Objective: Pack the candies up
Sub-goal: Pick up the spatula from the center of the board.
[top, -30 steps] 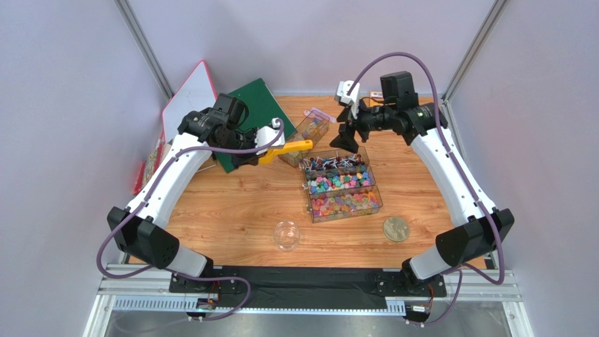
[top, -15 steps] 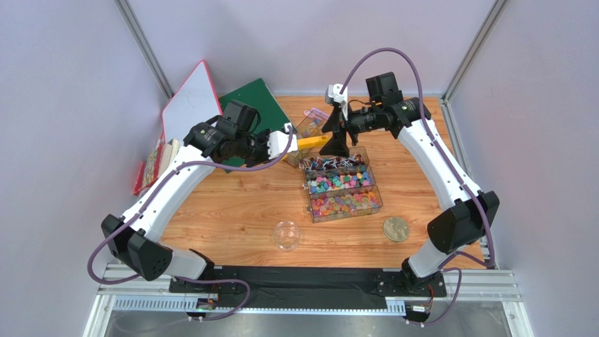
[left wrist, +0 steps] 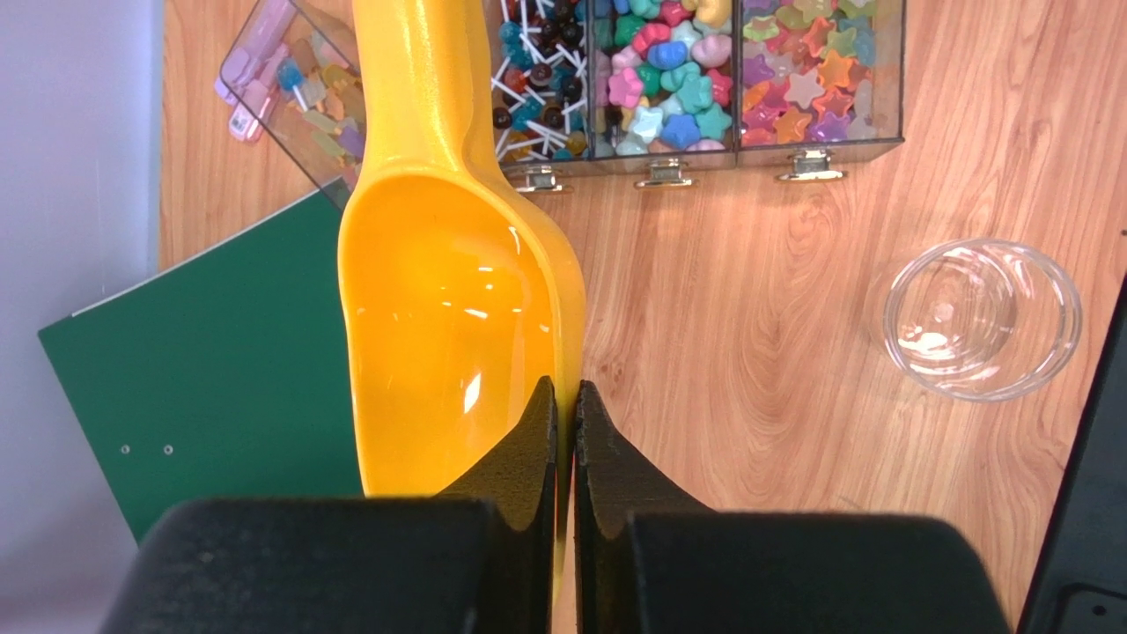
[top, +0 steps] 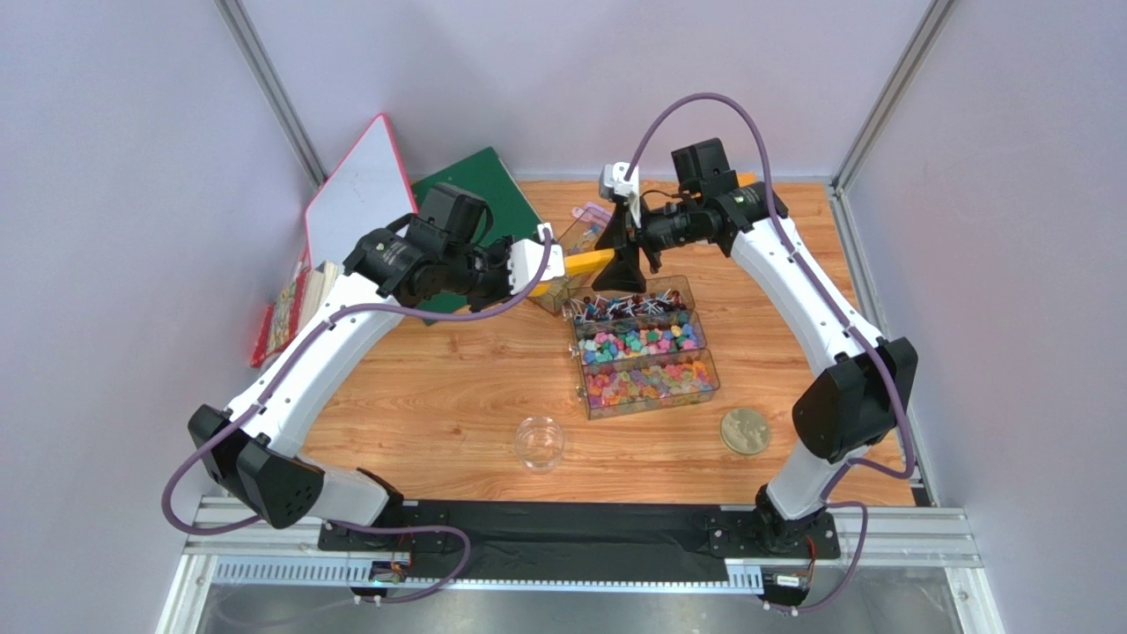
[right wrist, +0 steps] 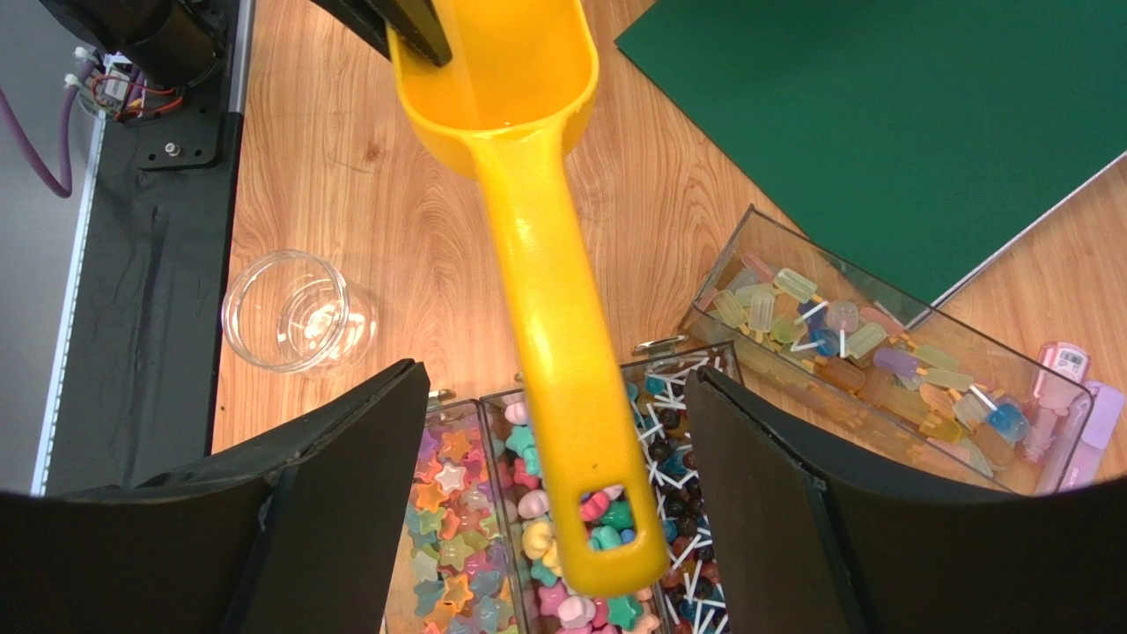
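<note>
My left gripper [left wrist: 565,410] is shut on the side wall of the yellow scoop [left wrist: 450,291], whose bowl is empty. It holds the scoop in the air behind the clear candy box [top: 644,357], handle pointing right. The candies [left wrist: 668,79] fill the box's compartments: stars, hearts and small lollipops in mixed colours [right wrist: 457,528]. My right gripper [right wrist: 558,396] is open, one finger on each side of the scoop handle [right wrist: 562,304], with a gap on both sides. In the top view the right gripper [top: 619,271] hangs at the handle's end.
A small clear jar [top: 539,443] stands open near the front, a round gold lid [top: 745,431] to its right. A second clear box of sweets [right wrist: 860,350] sits behind. A green board [top: 483,198] and white board [top: 357,185] lean at back left.
The right arm has swung left and brought its open jaws around the scoop handle, narrowing them a little. The left arm carried the scoop slightly right.
</note>
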Robot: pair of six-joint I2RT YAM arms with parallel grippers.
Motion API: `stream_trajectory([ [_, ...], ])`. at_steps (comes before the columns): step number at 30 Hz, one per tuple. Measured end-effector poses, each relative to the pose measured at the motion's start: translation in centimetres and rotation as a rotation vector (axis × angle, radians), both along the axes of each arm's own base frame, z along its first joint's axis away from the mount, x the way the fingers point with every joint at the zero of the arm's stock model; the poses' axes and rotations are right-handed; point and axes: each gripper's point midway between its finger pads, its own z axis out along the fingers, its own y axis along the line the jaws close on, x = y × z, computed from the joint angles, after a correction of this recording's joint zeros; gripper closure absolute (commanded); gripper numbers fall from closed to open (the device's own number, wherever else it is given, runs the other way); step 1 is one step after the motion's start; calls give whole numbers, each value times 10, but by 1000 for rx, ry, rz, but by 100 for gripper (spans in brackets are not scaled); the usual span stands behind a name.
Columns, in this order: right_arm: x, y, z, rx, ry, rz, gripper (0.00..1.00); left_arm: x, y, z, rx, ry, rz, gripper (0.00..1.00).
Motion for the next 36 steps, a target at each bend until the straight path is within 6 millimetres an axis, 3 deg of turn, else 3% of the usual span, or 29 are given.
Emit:
stream_trajectory([
  [9,2,10,-11,-4,29,16,33,-6,-10,2,-21,16,-24,100],
  [17,1,13,-6,1,21,21,41,-7,-12,0,-23,28,-30,100],
  [30,-7,7,-4,-24,12,48,66,-5,-14,-6,-15,42,-33,100],
  [36,-9,6,-7,-32,15,60,64,-5,-14,-7,-8,39,-41,100],
])
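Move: Between the open right fingers, the spatula handle's middle lies about 2 cm to the left of that hand and 1 cm below it. From the left hand, already pinching the bowl's rim, it is some 13 cm right, 4 cm ahead and about level. From the right hand, the three-part candy box is roughly 6 cm right, level fore and aft, 22 cm below; the slanted candy box is about 15 cm ahead, 5 cm left and 22 cm below. Closing its fingers from wide to about a third open, the right hand pinches the spatula handle from both sides. It eases about 1 cm left and down to bring the handle deeper into the jaws, then draws back about 1 cm. The left hand keeps its grip on the bowl's rim and brings the spatula about 1.5 cm to the right, towards the right hand. ##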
